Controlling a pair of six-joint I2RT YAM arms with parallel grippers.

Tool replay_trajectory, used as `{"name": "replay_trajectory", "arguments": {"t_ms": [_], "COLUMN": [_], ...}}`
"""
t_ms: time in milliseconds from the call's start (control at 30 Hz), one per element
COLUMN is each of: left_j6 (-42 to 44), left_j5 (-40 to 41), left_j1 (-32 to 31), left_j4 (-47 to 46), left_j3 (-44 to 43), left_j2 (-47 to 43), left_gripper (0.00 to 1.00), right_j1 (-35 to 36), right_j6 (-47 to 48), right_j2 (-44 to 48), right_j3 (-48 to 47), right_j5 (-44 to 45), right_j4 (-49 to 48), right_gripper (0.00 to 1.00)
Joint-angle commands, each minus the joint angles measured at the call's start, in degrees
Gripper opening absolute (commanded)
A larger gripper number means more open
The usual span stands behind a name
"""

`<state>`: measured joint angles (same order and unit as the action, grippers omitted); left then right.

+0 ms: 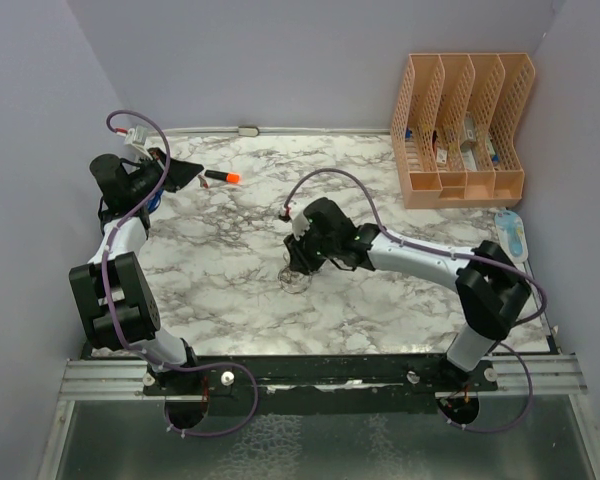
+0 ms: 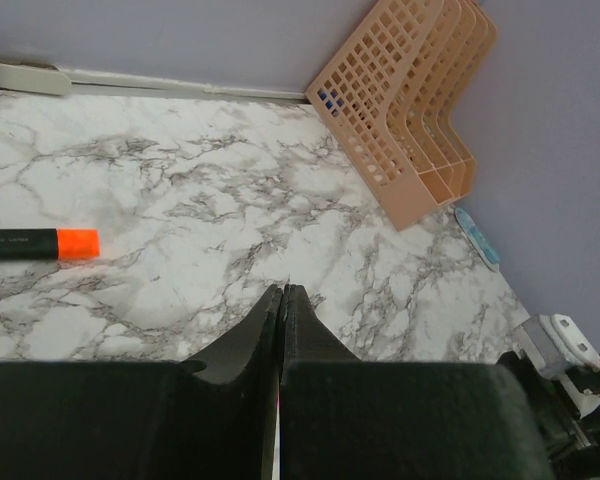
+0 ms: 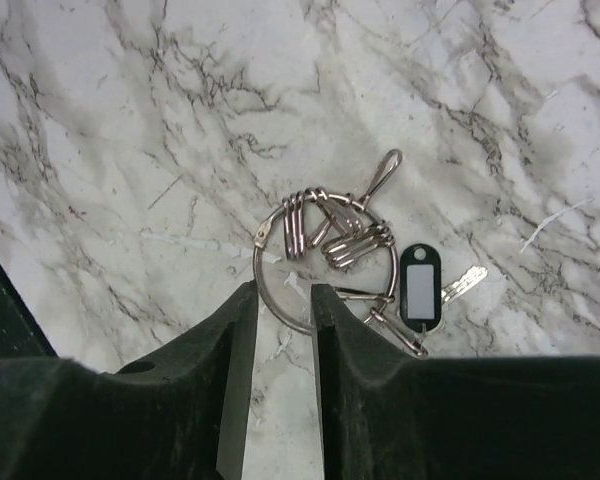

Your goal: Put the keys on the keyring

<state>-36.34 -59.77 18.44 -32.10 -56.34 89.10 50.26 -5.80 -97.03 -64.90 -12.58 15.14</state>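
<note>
The keyring (image 3: 256, 262) is a thin silver ring lying flat on the marble table (image 3: 130, 120), with several silver clips and small keys (image 3: 352, 243) bunched on its far side. A key with a black-framed tag (image 3: 419, 290) lies at its right. My right gripper (image 3: 284, 290) hovers over the ring's near arc. Its jaws stand a little apart, above the wire. From above, this gripper (image 1: 298, 266) stands mid-table over the keyring (image 1: 294, 282). My left gripper (image 2: 282, 288) is shut at the far left (image 1: 192, 176). A thin reddish line shows in its seam; what it is I cannot tell.
A black marker with an orange cap (image 1: 223, 177) lies just right of the left gripper, also in the left wrist view (image 2: 40, 243). A peach file organizer (image 1: 460, 130) stands at the back right. A small blue object (image 1: 512, 232) lies by the right wall.
</note>
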Motion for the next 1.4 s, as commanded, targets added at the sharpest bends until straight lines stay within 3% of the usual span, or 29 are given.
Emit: {"name": "replay_trajectory", "arguments": {"t_ms": [0, 400, 967, 1367], "left_j6": [-0.1, 0.1, -0.5, -0.8], "left_j5": [-0.9, -1.0, -1.3, -1.5], "left_j1": [0.5, 0.5, 0.5, 0.5], "left_j4": [-2.2, -2.2, -3.0, -3.6], "left_j3": [0.8, 1.4, 1.5, 1.7], "left_j2": [-0.2, -0.2, -0.5, -0.5], "left_gripper": [0.0, 0.0, 0.0, 0.0], "right_j1": [0.1, 0.1, 0.1, 0.0], "right_j6": [-0.1, -1.4, -4.1, -5.3], "right_j2": [-4.7, -14.2, -19.4, -18.0], "right_j3": [-3.6, -9.0, -13.0, -10.2], "right_j5": [3.7, 9.5, 11.7, 14.4], "right_j4": [-2.1, -6.5, -6.6, -6.2], "right_gripper": [0.28, 0.26, 0.24, 0.24]}}
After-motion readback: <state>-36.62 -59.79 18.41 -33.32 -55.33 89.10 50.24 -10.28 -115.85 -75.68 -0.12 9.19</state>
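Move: The metal loop sticking out of the keyring's far left side lies some 7 cm ahead of the right hand, 3 cm to its left and 8 cm below. At that same height, the keyring's middle is about 2 cm ahead and 1 cm to the right, and the tagged key about 6 cm ahead and 4 cm to the right. From the left hand the loop is roughly 13 cm back, 20 cm to the right and 25 cm down. The right hand travels forward over the keyring, about 7 cm in all and a little to its left, dropping quickly at first, then easing up slightly as it carries on towards the metal loop on the ring's far left side. It sinks again there to end about 6.5 cm lower, turning some 10 degrees clockwise, with the fingers staying partly open and the loop showing between their tips; whether they touch it can't be seen. ##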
